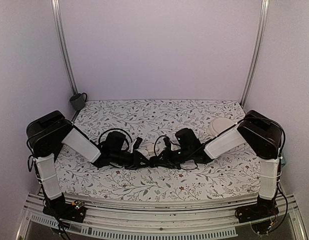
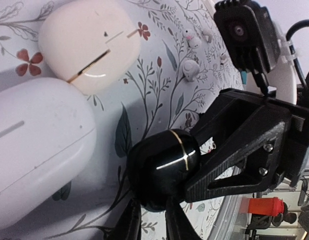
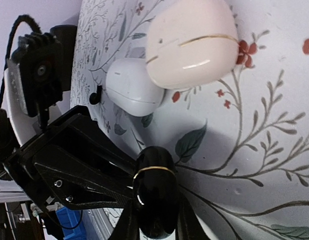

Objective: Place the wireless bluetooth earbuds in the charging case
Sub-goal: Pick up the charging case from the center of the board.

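Note:
The charging case (image 2: 167,165) is a glossy black puck with a thin gold seam, closed, held just above the floral cloth. My left gripper (image 2: 153,212) is still partly open at its lower part. My right gripper (image 3: 155,222) is shut on the same case (image 3: 155,192) from the opposite side. In the top view the two grippers (image 1: 144,161) (image 1: 160,160) meet at the table's middle and hide the case. A tiny dark blob (image 3: 96,95) beside the white case may be one earbud. No other black earbud shows.
A cream pebble-shaped case (image 2: 89,42) (image 3: 192,40) and a white pebble-shaped case (image 2: 34,150) (image 3: 134,85) lie close beyond the grippers. Tiny white earbuds (image 2: 190,69) lie farther off. A white round dish (image 1: 220,126) sits back right, a grey cup (image 1: 77,101) back left.

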`<state>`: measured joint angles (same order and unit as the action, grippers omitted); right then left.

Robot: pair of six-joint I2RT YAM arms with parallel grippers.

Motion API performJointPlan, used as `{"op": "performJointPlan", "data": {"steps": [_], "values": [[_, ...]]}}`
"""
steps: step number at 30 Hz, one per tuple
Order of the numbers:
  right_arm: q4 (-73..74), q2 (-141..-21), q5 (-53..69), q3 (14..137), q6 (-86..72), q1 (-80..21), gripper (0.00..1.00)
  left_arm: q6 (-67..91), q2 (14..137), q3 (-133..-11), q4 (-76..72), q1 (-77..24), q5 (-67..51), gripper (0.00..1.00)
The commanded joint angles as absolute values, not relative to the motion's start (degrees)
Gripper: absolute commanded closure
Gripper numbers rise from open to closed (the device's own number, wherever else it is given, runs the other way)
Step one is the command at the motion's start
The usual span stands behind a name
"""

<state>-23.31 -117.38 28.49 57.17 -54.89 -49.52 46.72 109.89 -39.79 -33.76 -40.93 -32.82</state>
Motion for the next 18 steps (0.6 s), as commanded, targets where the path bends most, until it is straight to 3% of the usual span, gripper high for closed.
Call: {"op": "performJointPlan", "data": {"steps": [1, 6, 12, 18], "values": [[-24.2, -117.1, 30.6, 57.3, -55.0, -49.6, 0.95, 44.3, 109.0, -39.6, -36.4, -41.1, -33.4, 0.8], [-23.4, -111.1, 31.7, 54.0, -57.0, -47.0, 0.97, 36.8, 101.9, -38.3, -33.4, -41.9, -27.1, 0.72], [-20.5, -105.2, 35.4, 53.2, -57.8, -45.2, 0.97, 17.3, 90.0, -38.0, -29.7, -51.9, -1.7, 0.43], [-18.1, -99.3, 37.7, 52.7, -58.9, -43.6, 0.97, -6.7, 88.4, -31.8, -45.8, -60.3, 15.5, 0.4]]}}
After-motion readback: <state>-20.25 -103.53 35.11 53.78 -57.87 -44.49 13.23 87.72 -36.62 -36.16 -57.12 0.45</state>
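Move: The black charging case is already pinched between the right hand's fingers, at its hand point, low over the table. From the left hand it lies about 2 cm to the right, just beyond its fingertips, level in height and reach. The white case stands some 4 cm ahead and 1 cm left of the left hand; the cream case is about 5 cm ahead and 3 cm right of it, both about a centimetre below. Right hand lifts the still-pinched charging case about 9 cm, drifting right; the left rises some 14, opening and tilting. ##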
